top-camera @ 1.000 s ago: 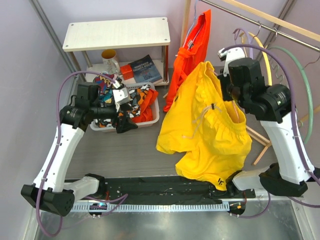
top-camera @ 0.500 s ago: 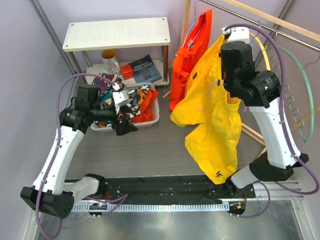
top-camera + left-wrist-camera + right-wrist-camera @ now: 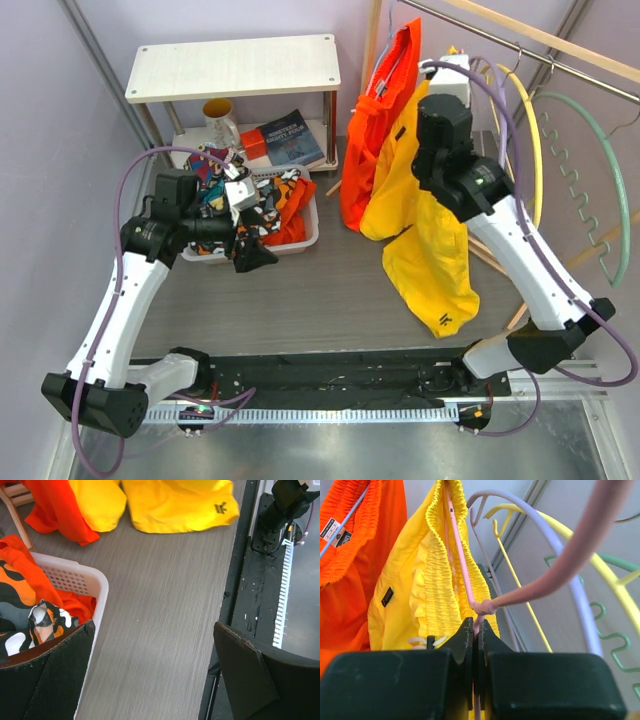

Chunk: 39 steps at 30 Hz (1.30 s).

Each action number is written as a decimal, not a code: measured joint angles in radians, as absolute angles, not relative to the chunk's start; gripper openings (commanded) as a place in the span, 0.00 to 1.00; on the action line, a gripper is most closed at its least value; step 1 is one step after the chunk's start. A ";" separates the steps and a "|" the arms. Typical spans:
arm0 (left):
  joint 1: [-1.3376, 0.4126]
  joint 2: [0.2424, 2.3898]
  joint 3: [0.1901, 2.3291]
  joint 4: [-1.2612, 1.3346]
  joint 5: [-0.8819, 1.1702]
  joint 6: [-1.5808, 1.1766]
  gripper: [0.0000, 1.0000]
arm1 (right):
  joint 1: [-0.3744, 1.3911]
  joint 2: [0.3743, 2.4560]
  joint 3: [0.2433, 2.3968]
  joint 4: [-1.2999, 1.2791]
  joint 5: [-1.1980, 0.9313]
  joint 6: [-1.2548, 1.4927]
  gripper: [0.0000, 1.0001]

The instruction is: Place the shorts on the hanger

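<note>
The yellow shorts hang by their gathered waistband on the thin pink hanger, legs down, with the dark logo near the hem. My right gripper is shut on the hanger's pink wire just below the neck, raised high beside the rail. The shorts hang right next to an orange garment. Their hem shows in the left wrist view. Well above the tabletop beside the white basket, my left gripper stands wide open with nothing between its fingers.
The basket holds patterned cloth. Lilac, yellow and green hangers hang on the rail to the right. A white shelf with a mug and a book beneath stands at the back left.
My right arm has lifted the hanger and shorts up and back, toward the rail beside the orange garment. My left gripper has opened a little wider, staying in place.
</note>
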State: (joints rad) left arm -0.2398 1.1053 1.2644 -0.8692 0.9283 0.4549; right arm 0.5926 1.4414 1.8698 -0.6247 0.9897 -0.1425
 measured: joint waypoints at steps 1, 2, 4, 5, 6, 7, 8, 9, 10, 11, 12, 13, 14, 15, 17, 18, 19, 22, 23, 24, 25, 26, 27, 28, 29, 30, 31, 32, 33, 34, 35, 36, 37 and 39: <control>-0.240 1.101 1.258 -0.866 0.931 0.447 1.00 | 0.606 1.439 1.807 -0.518 1.023 -0.183 0.01; -0.240 1.098 1.254 -0.862 0.934 0.440 1.00 | 0.614 1.440 1.777 -0.462 1.040 -0.213 0.01; -0.240 1.090 1.242 -0.852 0.941 0.422 1.00 | 0.643 1.448 1.710 -0.308 1.084 -0.297 0.01; -0.240 1.085 1.236 -0.847 0.945 0.414 1.00 | 0.655 1.459 1.689 -0.227 1.111 -0.346 0.01; -0.240 1.081 1.233 -0.844 0.949 0.405 1.00 | 0.663 1.472 1.678 -0.150 1.133 -0.393 0.01; -0.240 1.077 1.232 -0.841 0.954 0.398 1.00 | 0.675 1.494 1.671 -0.036 1.162 -0.468 0.01; -0.240 1.075 1.232 -0.837 0.958 0.393 1.00 | 0.683 1.515 1.670 0.052 1.181 -0.525 0.01; -0.240 1.075 1.232 -0.832 0.963 0.391 1.00 | 0.688 1.535 1.671 0.127 1.197 -0.573 0.01; -0.240 1.075 1.232 -0.828 0.966 0.388 1.00 | 0.691 1.552 1.672 0.189 1.213 -0.612 0.01; -0.240 1.075 1.232 -0.826 0.970 0.384 1.00 | 0.692 1.565 1.673 0.237 1.225 -0.643 0.01; -0.240 1.076 1.232 -0.827 0.970 0.381 1.00 | 0.691 1.574 1.674 0.267 1.234 -0.662 0.01; -0.240 1.076 1.232 -0.826 0.972 0.381 1.00 | 0.691 1.580 1.674 0.289 1.243 -0.681 0.01; -0.240 1.076 1.233 -0.826 0.974 0.379 1.00 | 0.690 1.587 1.675 0.314 1.255 -0.701 0.01; -0.240 1.076 1.234 -0.827 0.974 0.378 1.00 | 0.689 1.589 1.676 0.327 1.261 -0.711 0.01; -0.240 1.080 1.239 -0.826 0.982 0.377 1.00 | 0.680 1.596 1.688 0.346 1.275 -0.731 0.01; -0.240 1.082 1.242 -0.826 0.987 0.376 1.00 | 0.674 1.602 1.704 0.352 1.282 -0.738 0.01; -0.240 1.083 1.243 -0.826 0.989 0.376 1.00 | 0.666 1.605 1.716 0.353 1.286 -0.740 0.01; -0.240 1.084 1.244 -0.827 0.994 0.374 1.00 | 0.635 1.618 1.764 0.339 1.295 -0.730 0.01; -0.240 1.084 1.243 -0.827 0.995 0.374 1.00 | 0.625 1.622 1.782 0.322 1.296 -0.717 0.01; -0.240 1.084 1.244 -0.827 0.996 0.374 1.00 | 0.616 1.628 1.803 0.302 1.296 -0.701 0.01; -0.240 1.084 1.244 -0.827 0.996 0.374 1.00 | 0.605 1.635 1.826 0.279 1.296 -0.684 0.01; -0.240 1.084 1.244 -0.827 0.996 0.374 1.00 | 0.598 1.641 1.844 0.263 1.296 -0.672 0.01; -0.240 1.084 1.244 -0.827 0.996 0.374 1.00 | 0.591 1.650 1.864 0.246 1.296 -0.660 0.01; -0.240 1.084 1.244 -0.827 0.996 0.374 1.00 | 0.584 1.660 1.887 0.226 1.295 -0.647 0.01; -0.240 1.084 1.244 -0.827 0.996 0.374 1.00 | 0.580 1.671 1.905 0.207 1.294 -0.636 0.01; -0.240 1.083 1.244 -0.827 0.996 0.374 1.00 | 0.579 1.683 1.924 0.190 1.291 -0.624 0.01; -0.240 1.083 1.244 -0.827 0.996 0.374 1.00 | 0.578 1.694 1.940 0.174 1.288 -0.615 0.01; -0.240 1.083 1.244 -0.828 0.996 0.374 1.00 | 0.578 1.704 1.952 0.162 1.286 -0.607 0.01; -0.240 1.083 1.244 -0.827 0.996 0.374 1.00 | 0.578 1.714 1.963 0.150 1.283 -0.600 0.01; -0.240 1.083 1.244 -0.828 0.996 0.374 1.00 | 0.575 1.725 1.974 0.134 1.279 -0.591 0.01; -0.240 1.082 1.244 -0.828 0.996 0.374 1.00 | 0.573 1.735 1.979 0.121 1.272 -0.580 0.01; -0.240 1.082 1.244 -0.829 0.996 0.375 1.00 | 0.571 1.742 1.982 0.102 1.267 -0.566 0.01; -0.240 1.081 1.244 -0.830 0.995 0.376 1.00 | 0.568 1.748 1.983 0.088 1.262 -0.554 0.01; -0.240 1.081 1.246 -0.834 0.995 0.381 1.00 | 0.562 1.760 1.983 0.058 1.253 -0.532 0.01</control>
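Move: The pink hanger, with the yellow shorts already on it, is in the right hand's grip; the metal rail it is bound for runs about 9 cm ahead, 2 cm right and 11 cm above that hand. The orange shorts hang some 12 cm ahead, 9 cm left and 10 cm lower, the purple hanger about 1 cm ahead, 8 cm right and 3 cm lower. From the idle left hand the rail's nearest stretch is roughly 25 cm ahead, 36 cm right, 28 cm up. The pink hanger, still pinched just below its neck and carrying the yellow shorts, is taken by the right hand forward and left, then back to the right while rising about 4 cm, and finally forward again and slightly down towards the rail, some 7 cm forward in all. The wrist turns clockwise nearly 20 degrees and tips the fingers up; the grip stays shut. ##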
